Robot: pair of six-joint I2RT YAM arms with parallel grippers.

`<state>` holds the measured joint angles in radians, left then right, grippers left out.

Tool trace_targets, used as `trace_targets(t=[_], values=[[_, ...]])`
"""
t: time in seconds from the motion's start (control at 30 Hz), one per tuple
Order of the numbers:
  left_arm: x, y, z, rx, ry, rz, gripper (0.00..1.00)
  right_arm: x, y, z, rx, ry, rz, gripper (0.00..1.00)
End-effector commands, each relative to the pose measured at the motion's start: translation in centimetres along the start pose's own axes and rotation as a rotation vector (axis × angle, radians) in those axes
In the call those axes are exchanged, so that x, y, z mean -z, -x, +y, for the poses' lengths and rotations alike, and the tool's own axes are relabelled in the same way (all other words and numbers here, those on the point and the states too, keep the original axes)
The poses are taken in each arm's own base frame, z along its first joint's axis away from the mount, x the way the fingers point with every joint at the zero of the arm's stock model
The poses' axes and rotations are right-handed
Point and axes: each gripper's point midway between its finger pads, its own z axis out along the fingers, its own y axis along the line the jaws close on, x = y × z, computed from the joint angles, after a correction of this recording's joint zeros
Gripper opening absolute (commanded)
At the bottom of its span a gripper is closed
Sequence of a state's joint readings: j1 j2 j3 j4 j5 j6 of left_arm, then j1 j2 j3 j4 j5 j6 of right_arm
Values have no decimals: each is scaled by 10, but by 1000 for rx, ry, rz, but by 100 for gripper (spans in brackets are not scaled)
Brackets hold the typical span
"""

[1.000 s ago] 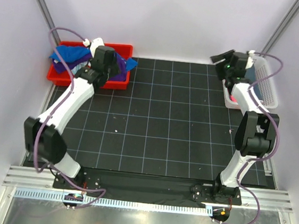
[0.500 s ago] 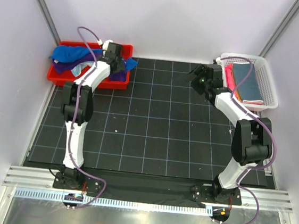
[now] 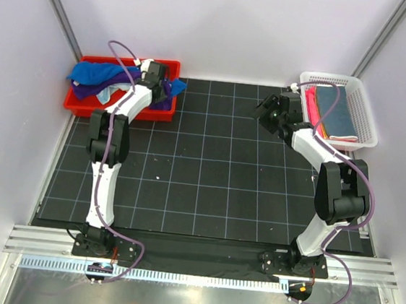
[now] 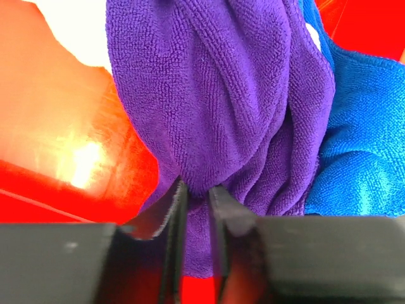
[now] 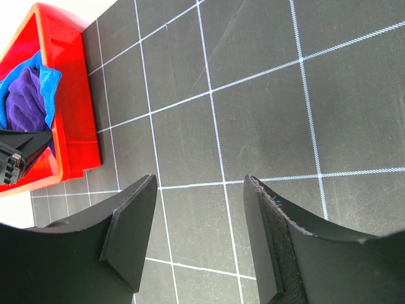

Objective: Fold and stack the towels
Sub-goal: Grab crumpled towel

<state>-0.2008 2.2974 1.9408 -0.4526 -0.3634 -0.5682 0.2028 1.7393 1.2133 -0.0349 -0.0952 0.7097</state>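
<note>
Loose towels lie heaped in the red bin (image 3: 120, 108) at the far left: a bright blue towel (image 3: 95, 73) and a purple towel (image 3: 169, 89). My left gripper (image 3: 156, 82) reaches into the bin. In the left wrist view it (image 4: 196, 190) is shut on a fold of the purple towel (image 4: 221, 95), with the bright blue towel (image 4: 361, 139) beside it. Folded towels, slate blue (image 3: 336, 111) over hot pink (image 3: 311, 104), lie stacked in the white mesh basket (image 3: 367, 120). My right gripper (image 3: 267, 109) hovers open over the mat, left of the basket, with nothing between its fingers (image 5: 134, 228).
A black gridded mat (image 3: 208, 174) covers the table between bin and basket. White walls stand close behind and at both sides. In the right wrist view the red bin (image 5: 69, 95) shows at the upper left, with purple cloth (image 5: 25, 95) inside.
My left gripper has pushed deeper into the bin and shut on the purple towel. My right gripper has swung left from over the basket to above the mat.
</note>
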Motion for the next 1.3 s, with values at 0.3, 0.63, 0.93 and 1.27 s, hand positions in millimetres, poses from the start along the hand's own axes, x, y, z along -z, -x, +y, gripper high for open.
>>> trace_targets(t=[0.3,0.63,0.93,1.27], values=[[60,87,-10,71,-89,-191,0,12,13,31,40,95,-52,61],[123,144,-10,95,-149,-341,0,12,11,36,53,106,-48,61],[183,190,-17,154,-252,-473,0,10,5,39,70,110,-36,61],[265,251,-11,246,-338,-699,0,10,0,47,92,125,-29,61]])
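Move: The fold of the purple towel sits right between the left fingertips, inside the red bin. The blue towel's corner is about 5 cm to the right and 3 cm farther out, the white towel about 14 cm to the left, level with the hand, and the main blue towel some 18 cm left and 5 cm ahead. From the right hand, the purple fold lies roughly 30 cm left, 6 cm ahead and 7 cm lower. Finish closing the left gripper, now about a quarter open, until it pinches the purple fold almost shut. Then draw the towel straight up from the red bin by some 26 cm, keeping the grip and tipping the fingertips upward about 30 degrees on the way. Let the empty right hand drift about 2.5 cm left, towards the bin, fingers still open. ##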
